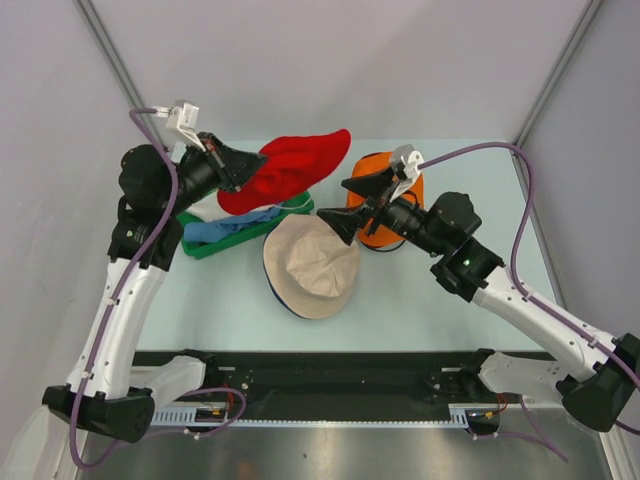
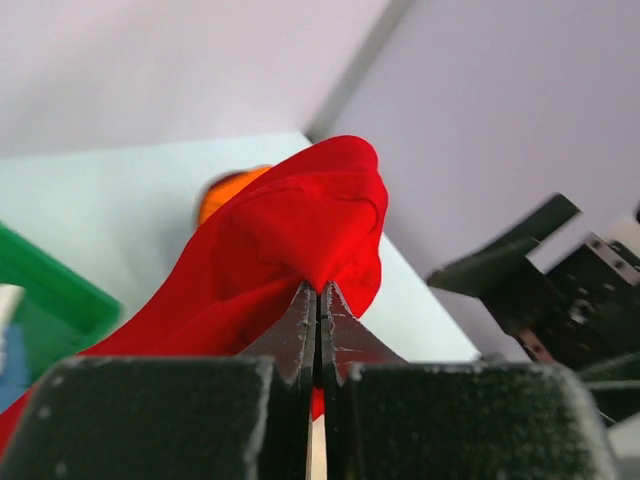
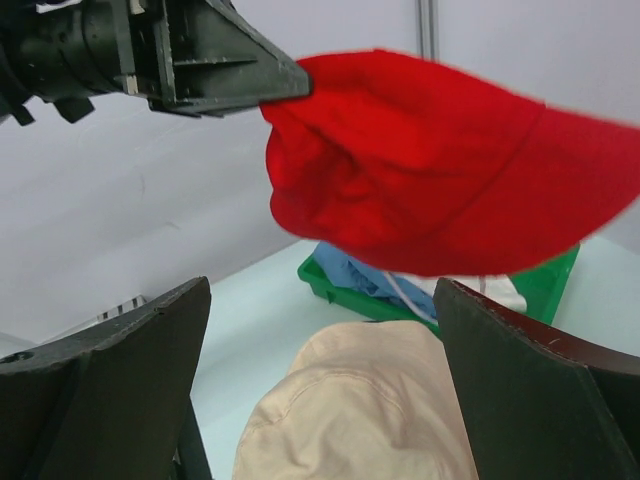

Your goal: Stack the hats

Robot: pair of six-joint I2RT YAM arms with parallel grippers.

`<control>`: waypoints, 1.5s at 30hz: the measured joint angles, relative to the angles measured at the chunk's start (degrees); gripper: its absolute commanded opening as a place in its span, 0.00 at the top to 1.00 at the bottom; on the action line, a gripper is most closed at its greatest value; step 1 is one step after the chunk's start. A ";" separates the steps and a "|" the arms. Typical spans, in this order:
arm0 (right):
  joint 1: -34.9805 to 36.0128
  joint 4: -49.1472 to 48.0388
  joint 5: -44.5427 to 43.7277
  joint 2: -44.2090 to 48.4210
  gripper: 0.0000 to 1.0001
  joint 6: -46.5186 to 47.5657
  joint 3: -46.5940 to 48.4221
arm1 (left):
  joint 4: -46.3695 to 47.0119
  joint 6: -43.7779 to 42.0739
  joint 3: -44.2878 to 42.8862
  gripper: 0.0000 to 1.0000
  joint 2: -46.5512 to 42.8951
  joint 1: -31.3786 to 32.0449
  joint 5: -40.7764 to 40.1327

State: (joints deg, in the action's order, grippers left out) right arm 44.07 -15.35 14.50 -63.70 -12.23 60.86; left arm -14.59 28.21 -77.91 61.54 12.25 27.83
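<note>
My left gripper (image 1: 262,157) (image 2: 318,290) is shut on a pinch of the red hat (image 1: 290,168) (image 2: 290,240), which hangs in the air above the back of the table. A beige hat (image 1: 312,265) (image 3: 370,410) lies flat in the middle of the table. My right gripper (image 1: 335,200) (image 3: 322,290) is held open with nothing in it, above the far edge of the beige hat and level with the red hat (image 3: 430,160). An orange hat (image 1: 385,200) (image 2: 225,190) sits behind the right gripper, partly hidden by it.
A green tray (image 1: 245,238) (image 3: 340,290) stands at the back left, under the red hat. It holds a light blue hat (image 1: 225,228) (image 3: 360,270) and a white one (image 1: 205,208). Grey walls close the back and sides.
</note>
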 measured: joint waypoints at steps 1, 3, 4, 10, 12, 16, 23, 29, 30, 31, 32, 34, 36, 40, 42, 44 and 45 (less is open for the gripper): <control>0.00 -0.70 0.15 0.28 0.00 0.37 -0.35 | 0.57 1.88 0.74 1.00 -0.04 -0.02 1.77; -0.11 -1.84 0.72 1.07 0.00 1.40 -1.07 | 2.05 5.25 1.97 1.00 -0.31 0.00 5.16; -0.24 -2.03 1.03 1.38 0.00 1.68 -1.20 | 2.54 6.38 2.21 1.00 -0.50 -0.02 6.19; -4.87 -3.50 4.72 3.19 0.00 1.31 -1.29 | 6.01 11.54 2.49 1.00 -3.39 -0.02 11.13; -6.64 -3.89 6.16 3.26 0.00 0.50 -1.29 | 7.39 12.74 2.49 1.00 -4.39 -0.02 12.33; -8.63 -4.11 8.61 3.26 0.00 -0.83 -1.29 | 9.25 14.32 2.49 1.00 -5.44 -0.02 13.79; -8.68 -6.75 13.29 3.26 0.01 -3.26 -1.29 | 9.66 15.23 2.49 1.00 -5.46 -0.02 14.43; -8.50 -9.40 16.33 3.06 0.01 -4.85 -1.29 | 10.08 15.39 2.60 1.00 -5.46 -0.02 14.45; -8.48 -9.75 16.68 2.93 0.01 -4.94 -1.29 | 10.12 15.43 2.60 1.00 -5.46 -0.02 14.43; -8.41 -10.10 17.07 2.67 0.01 -5.07 -1.29 | 10.23 15.50 2.64 1.00 -5.46 -0.02 14.47; -8.37 -10.45 17.49 2.29 0.01 -5.14 -1.29 | 10.43 15.74 2.80 1.00 -5.53 -0.02 14.62; -8.28 -10.67 17.92 1.62 0.01 -5.16 -1.29 | 10.69 16.31 3.04 1.00 -5.68 -0.02 14.99; -8.33 -10.75 18.03 0.92 0.01 -5.16 -1.29 | 10.78 16.87 3.17 1.00 -5.90 -0.02 15.54; -9.07 -11.21 18.73 -0.02 0.01 -5.16 -1.29 | 11.04 17.86 3.19 1.00 -6.75 -0.02 16.59; -9.38 -11.56 19.17 -0.37 0.01 -5.18 -1.18 | 11.10 18.27 3.26 1.00 -7.34 -0.02 17.22; -9.62 -12.00 19.52 -0.98 0.01 -5.33 -0.72 | 11.13 18.38 3.39 1.00 -8.07 -0.02 17.75; -9.70 -12.24 19.76 -1.29 0.01 -5.53 -0.50 | 11.19 18.38 3.45 1.00 -8.35 -0.02 17.92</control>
State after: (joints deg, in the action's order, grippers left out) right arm 34.37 -27.59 34.26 -64.99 -17.76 60.36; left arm -3.40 46.59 -74.46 53.19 12.23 45.76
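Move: The left hand already holds the red hat up high. The beige hat on the table lies about 14 cm to its right, 5 cm back and 30 cm below; the green box is roughly 12 cm ahead, 7 cm to the left and 35 cm down. From the open right hand, the red hat's middle is some 7 cm ahead, 9 cm to the left and about level; the orange hat stands about 12 cm ahead, 15 cm right and 18 cm lower. Still pinching the red hat, the left hand draws it back about 10 cm and up about half that, pausing midway while the wrist swings some 20 degrees clockwise. The wide-open right hand shifts a few centimetres right and up, then eases partly back left, turning about 10 degrees counter-clockwise; no touch on the hat can be seen. ##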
